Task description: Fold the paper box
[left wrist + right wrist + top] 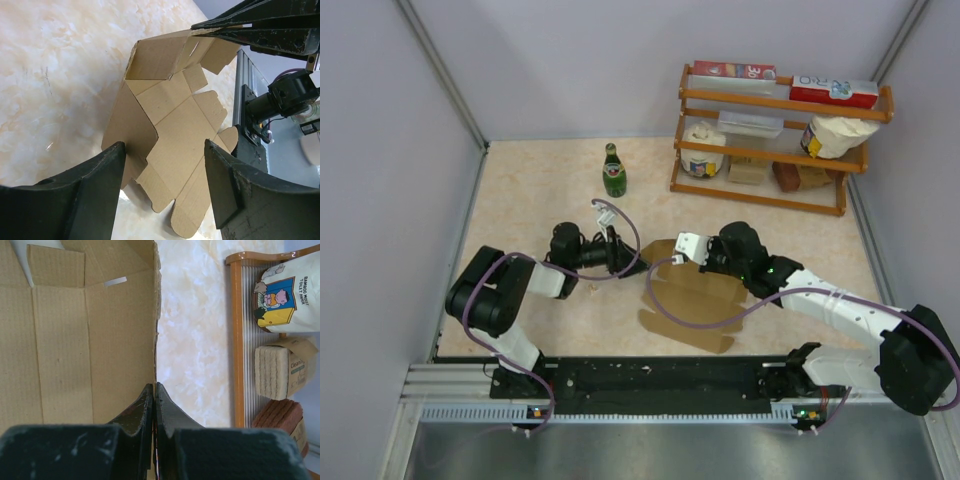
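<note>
The paper box (695, 300) is a brown corrugated die-cut sheet lying in the middle of the table, with its far panels raised. My right gripper (685, 250) is shut on the top edge of a raised panel; in the right wrist view the gripper (155, 387) pinches the thin edge of the box (75, 340). My left gripper (618, 252) is open at the box's left side. In the left wrist view this gripper (165, 150) frames the box (175, 115), with one side flap right next to its left finger (100, 170). The right gripper (240, 27) shows at that view's top right.
A green bottle (613, 172) stands at the back, left of centre. A wooden rack (775, 140) with cartons, a toilet-paper bag and sponges stands at the back right and also shows in the right wrist view (237, 340). Walls close both sides. A black rail (650, 385) runs along the near edge.
</note>
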### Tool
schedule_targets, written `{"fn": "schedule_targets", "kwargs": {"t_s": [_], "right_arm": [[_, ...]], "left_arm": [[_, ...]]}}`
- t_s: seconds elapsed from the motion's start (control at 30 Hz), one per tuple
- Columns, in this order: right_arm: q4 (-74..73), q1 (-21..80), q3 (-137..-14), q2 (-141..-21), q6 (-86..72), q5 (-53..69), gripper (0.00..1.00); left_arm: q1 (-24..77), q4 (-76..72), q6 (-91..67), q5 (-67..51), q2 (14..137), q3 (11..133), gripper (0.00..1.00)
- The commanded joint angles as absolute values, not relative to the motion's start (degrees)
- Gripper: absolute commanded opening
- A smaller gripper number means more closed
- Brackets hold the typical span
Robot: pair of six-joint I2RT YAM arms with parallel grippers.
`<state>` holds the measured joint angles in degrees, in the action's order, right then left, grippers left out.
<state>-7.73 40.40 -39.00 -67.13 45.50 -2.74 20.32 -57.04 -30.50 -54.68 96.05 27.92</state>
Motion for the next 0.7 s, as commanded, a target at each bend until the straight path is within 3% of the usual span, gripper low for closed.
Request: {"fn": "schedule_targets", "kwargs": {"t_s": [0.0, 0.2, 0.33, 0.67], "right_arm": [[-5.0, 41.3, -38.8, -65.1, 46.2, -1.8, 0.00], [-5.8, 41.3, -38.4, -64.0, 46.1, -0.9, 0.00], [-5.9, 41.4, -38.1, -63.4, 45.8, -0.3, 0.00], [-6.1, 41.3, -37.5, -61.9, 47.3, 1.4, 0.00]], "left_arm": [[19.4, -65.1, -34.5, -56.3, 94.7, 28.6, 0.68], [16.0, -81.2, -48.1, -57.4, 96.5, 30.1, 0.70], [12.7, -84.0, -53.7, -54.1, 99.4, 32.1, 0.70], [11.2, -52.0, -39.4, -46.3, 99.8, 39.0, 0.67]]}}
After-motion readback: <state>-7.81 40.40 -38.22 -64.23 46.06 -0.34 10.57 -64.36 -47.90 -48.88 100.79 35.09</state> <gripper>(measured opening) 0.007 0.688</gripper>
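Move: Just beyond the open left fingers stands the box's left-hand flap, its middle about 3 cm ahead, 3 cm to the right and 4 cm lower. The box floor lies some 12 cm to this hand's right, 4 cm back and 10 cm below; the green bottle is about 23 cm ahead and 6 cm left, near hand height. From the right hand, still pinching the raised wall's top edge, that flap is some 11 cm left, 4 cm ahead and 6 cm down. Coming free of the flap, the left hand first rises nearly 5 cm, then sweeps forward and a little left, sinking slightly towards the end: about 9 cm forward in all, towards the bottle. The wrist turns some 20 degrees, mostly counter-clockwise, with the fingers staying open. The right hand keeps its pinch on the raised wall and lifts it only about 1 cm. ##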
